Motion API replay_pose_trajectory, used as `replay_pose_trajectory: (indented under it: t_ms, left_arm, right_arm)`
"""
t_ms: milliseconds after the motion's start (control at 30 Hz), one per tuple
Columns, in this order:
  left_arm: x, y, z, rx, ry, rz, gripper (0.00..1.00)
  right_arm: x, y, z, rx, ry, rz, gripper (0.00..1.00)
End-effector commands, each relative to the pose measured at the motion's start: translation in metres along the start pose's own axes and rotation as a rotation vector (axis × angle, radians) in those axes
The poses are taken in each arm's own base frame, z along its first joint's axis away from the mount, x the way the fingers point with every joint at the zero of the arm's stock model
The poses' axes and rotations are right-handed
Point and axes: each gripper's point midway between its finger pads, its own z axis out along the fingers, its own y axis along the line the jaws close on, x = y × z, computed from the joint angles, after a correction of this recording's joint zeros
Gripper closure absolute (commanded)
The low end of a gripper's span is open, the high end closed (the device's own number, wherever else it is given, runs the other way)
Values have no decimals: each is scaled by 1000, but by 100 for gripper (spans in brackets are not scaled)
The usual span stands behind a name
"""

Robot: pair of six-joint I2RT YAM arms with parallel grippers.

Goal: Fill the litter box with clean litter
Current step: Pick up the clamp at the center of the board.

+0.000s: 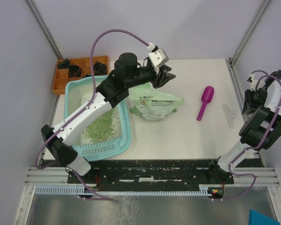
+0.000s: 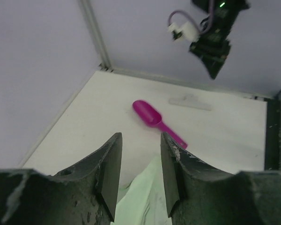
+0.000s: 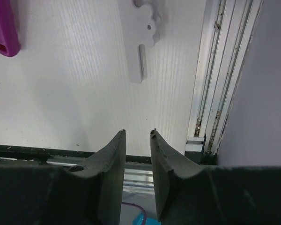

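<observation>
The light-teal litter box (image 1: 103,150) sits at the left of the table, with green clean litter (image 1: 101,125) spread over its near half. My left arm reaches across the box. The left gripper (image 1: 165,78) (image 2: 140,136) hangs above the top edge of the pale green bag (image 1: 154,102) (image 2: 145,197). Its jaws stand apart and the bag's corner shows between them, free of the left jaw. My right gripper (image 1: 249,104) (image 3: 137,132) hovers over the table's right edge, jaws slightly apart with nothing between them.
A magenta scoop (image 1: 205,102) (image 2: 150,114) lies right of the bag. A white plastic clip (image 1: 229,114) (image 3: 140,37) lies further right, near the metal rail. An orange compartment tray (image 1: 65,77) stands behind the box. No stray granules dot the table by the box.
</observation>
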Motion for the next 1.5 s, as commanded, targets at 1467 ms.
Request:
replay_pose_trajectory:
  t_ms: [1467]
  left_arm:
    - [-12,-51,71,100,11,-196,53]
  right_arm:
    - [-25,-7,133,-220,82,34,62]
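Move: The right hand hangs part-open near the board's right side, with the clamp about 7 cm ahead, some 2 cm to its left and roughly 14 cm below. The purple scoop lies 7 cm farther out than the clamp and about 13 cm to its left; the board's right edge runs some 8 cm to the clamp's right. From the raised left hand the clamp is about 40 cm to the right, 3 cm ahead and 40 cm below. The right hand sinks some 11 cm and, while still dropping, reaches about 6 cm forward to the clamp, its fingertips leaning about ten degrees to the left; it then all but stops with the part-open fingers just over the clamp's rounded bump, the bump between the tips and no grip yet. The empty left hand swings about 12 cm to the right, clear of the litter bag, then eases slightly back left and sinks about 3 cm, tipping its fingers a little down. ##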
